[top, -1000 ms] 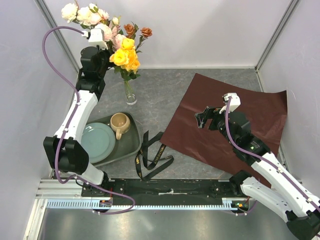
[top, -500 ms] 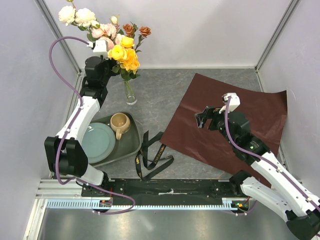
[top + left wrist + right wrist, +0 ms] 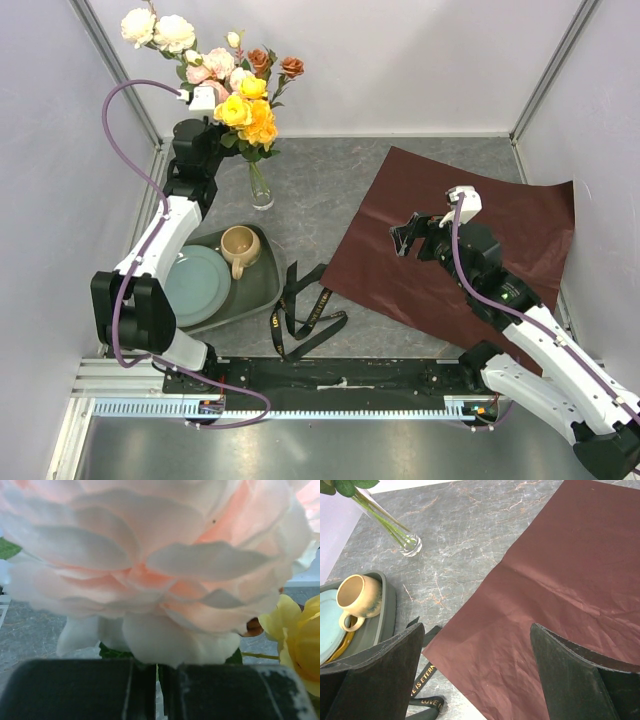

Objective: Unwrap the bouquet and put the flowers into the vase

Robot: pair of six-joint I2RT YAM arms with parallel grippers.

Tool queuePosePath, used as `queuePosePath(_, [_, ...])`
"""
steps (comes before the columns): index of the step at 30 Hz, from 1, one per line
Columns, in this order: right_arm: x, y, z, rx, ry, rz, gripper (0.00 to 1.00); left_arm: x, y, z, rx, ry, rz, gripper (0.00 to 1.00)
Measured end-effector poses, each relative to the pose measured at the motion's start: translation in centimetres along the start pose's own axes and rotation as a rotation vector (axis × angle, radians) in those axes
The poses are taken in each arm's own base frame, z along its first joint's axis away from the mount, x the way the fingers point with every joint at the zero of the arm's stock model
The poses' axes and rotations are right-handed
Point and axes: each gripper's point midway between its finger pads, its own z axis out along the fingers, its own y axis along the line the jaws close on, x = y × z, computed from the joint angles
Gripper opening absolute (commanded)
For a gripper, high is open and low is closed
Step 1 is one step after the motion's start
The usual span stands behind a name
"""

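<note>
My left gripper is shut on a thin green stem of the flowers, high above the clear glass vase. A big pale pink rose fills the left wrist view just past the jaws. Yellow and rust-orange roses stand in the vase, with green stems showing in the vase. Whether the held spray's stem reaches the vase I cannot tell. The bouquet's maroon paper lies flat and unwrapped. My right gripper hovers open over the maroon paper and holds nothing.
The black ribbon with gold lettering lies loose near the table's front edge. A grey tray at the left holds a tan mug and a teal plate. White walls enclose the back and sides.
My left gripper has come down and slightly right with the pink and cream spray, closer to the yellow roses. The right arm has not moved.
</note>
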Motion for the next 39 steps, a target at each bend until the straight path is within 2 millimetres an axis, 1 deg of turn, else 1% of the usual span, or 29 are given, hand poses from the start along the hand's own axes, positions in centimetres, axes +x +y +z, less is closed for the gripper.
queuePosePath(2, [0.0,0.0,0.0,0.0,0.0,0.003,0.94,0.1,0.0,0.0,0.0,0.002,0.0,0.11])
queuePosePath(3, [0.0,0.1,0.0,-0.002,0.001,0.003,0.93,0.1,0.0,0.0,0.0,0.005,-0.001,0.21])
queuePosePath(5, [0.0,0.1,0.0,-0.003,0.002,0.003,0.93,0.2,0.0,0.0,-0.001,0.01,-0.002,0.29])
queuePosePath(6, [0.0,0.1,0.0,-0.003,0.001,0.003,0.93,0.5,0.0,-0.1,-0.003,0.022,-0.005,0.37])
queuePosePath(8, [0.0,0.1,-0.1,-0.003,0.0,0.005,0.93,1.1,0.2,-0.2,-0.009,0.047,-0.008,0.43])
queuePosePath(9, [0.0,0.1,-0.1,-0.003,0.0,0.006,0.93,1.4,0.2,-0.3,-0.014,0.061,-0.011,0.48])
queuePosePath(12, [0.0,0.1,-0.1,-0.003,0.001,0.007,0.94,1.7,0.3,-0.5,-0.02,0.084,-0.015,0.55])
queuePosePath(14, [0.0,0.1,-0.1,-0.003,0.002,0.01,0.94,1.5,0.3,-0.9,-0.021,0.092,-0.017,0.58])
queuePosePath(17, [0.1,0.1,-0.1,-0.003,0.003,0.013,0.93,0.7,0.1,-1.5,-0.021,0.094,-0.028,0.61])
queuePosePath(20, [0.1,0.1,-0.1,-0.004,0.004,0.014,0.93,-0.8,-0.1,-2.6,-0.022,0.086,-0.053,0.65])
queuePosePath(22, [0.1,0.1,-0.1,-0.004,0.005,0.014,0.94,-1.4,-0.2,-3.4,-0.024,0.082,-0.071,0.71])
queuePosePath(27, [0.2,0.1,-0.1,-0.002,0.008,0.013,0.94,-2.8,-0.6,-6.3,-0.024,0.086,-0.12,0.78])
queuePosePath(28, [0.3,-0.1,-0.1,0.003,0.011,0.012,0.95,-3.2,-0.7,-7.2,-0.023,0.085,-0.127,0.79])
queuePosePath(29, [0.4,-0.1,-0.1,0.007,0.015,0.011,0.95,-3.6,-0.7,-7.9,-0.022,0.082,-0.132,0.83])
queuePosePath(30, [0.5,-0.3,-0.1,0.018,0.018,0.009,0.95,-4.2,-0.8,-8.9,-0.019,0.073,-0.138,0.85])
queuePosePath(34, [0.6,-1.1,-0.1,0.066,0.039,-0.005,0.97,-6.2,-1.1,-12.4,-0.011,0.04,-0.15,0.86])
queuePosePath(36, [0.3,-1.5,-0.1,0.095,0.045,-0.019,0.98,-6.9,-1.2,-14.3,-0.01,0.036,-0.153,0.87])
queuePosePath(39, [-0.8,-2.1,-0.1,0.159,0.057,-0.053,0.98,-8.7,-1.5,-17.2,0.003,0.012,-0.157,0.88])
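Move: The left hand still pinches a pink rose's stem above the vase; the vase's middle is about 2 cm ahead, 1 cm to the right and some 20 cm below. That stem's pink bloom sits about 5 cm above the fingers and 2 cm back. Yellow roses are level fore and aft, about 8 cm to the right at nearly hand height. The mug is some 13 cm back, 4 cm left and 28 cm below. From the idle right hand, the vase lies about 19 cm ahead, 28 cm left and 15 cm below. The left hand opens from nearly shut to almost fully wide, letting go of the pink rose's stem while dipping a centimetre or two above the vase. Then, still opening, it draws back at growing speed, about 16 cm towards its base and some 10 cm up, coming clear of the blooms as the wrist rolls slightly left side down, while the empty, open right hand begins a small shift of about 2 cm to the right near the end. ##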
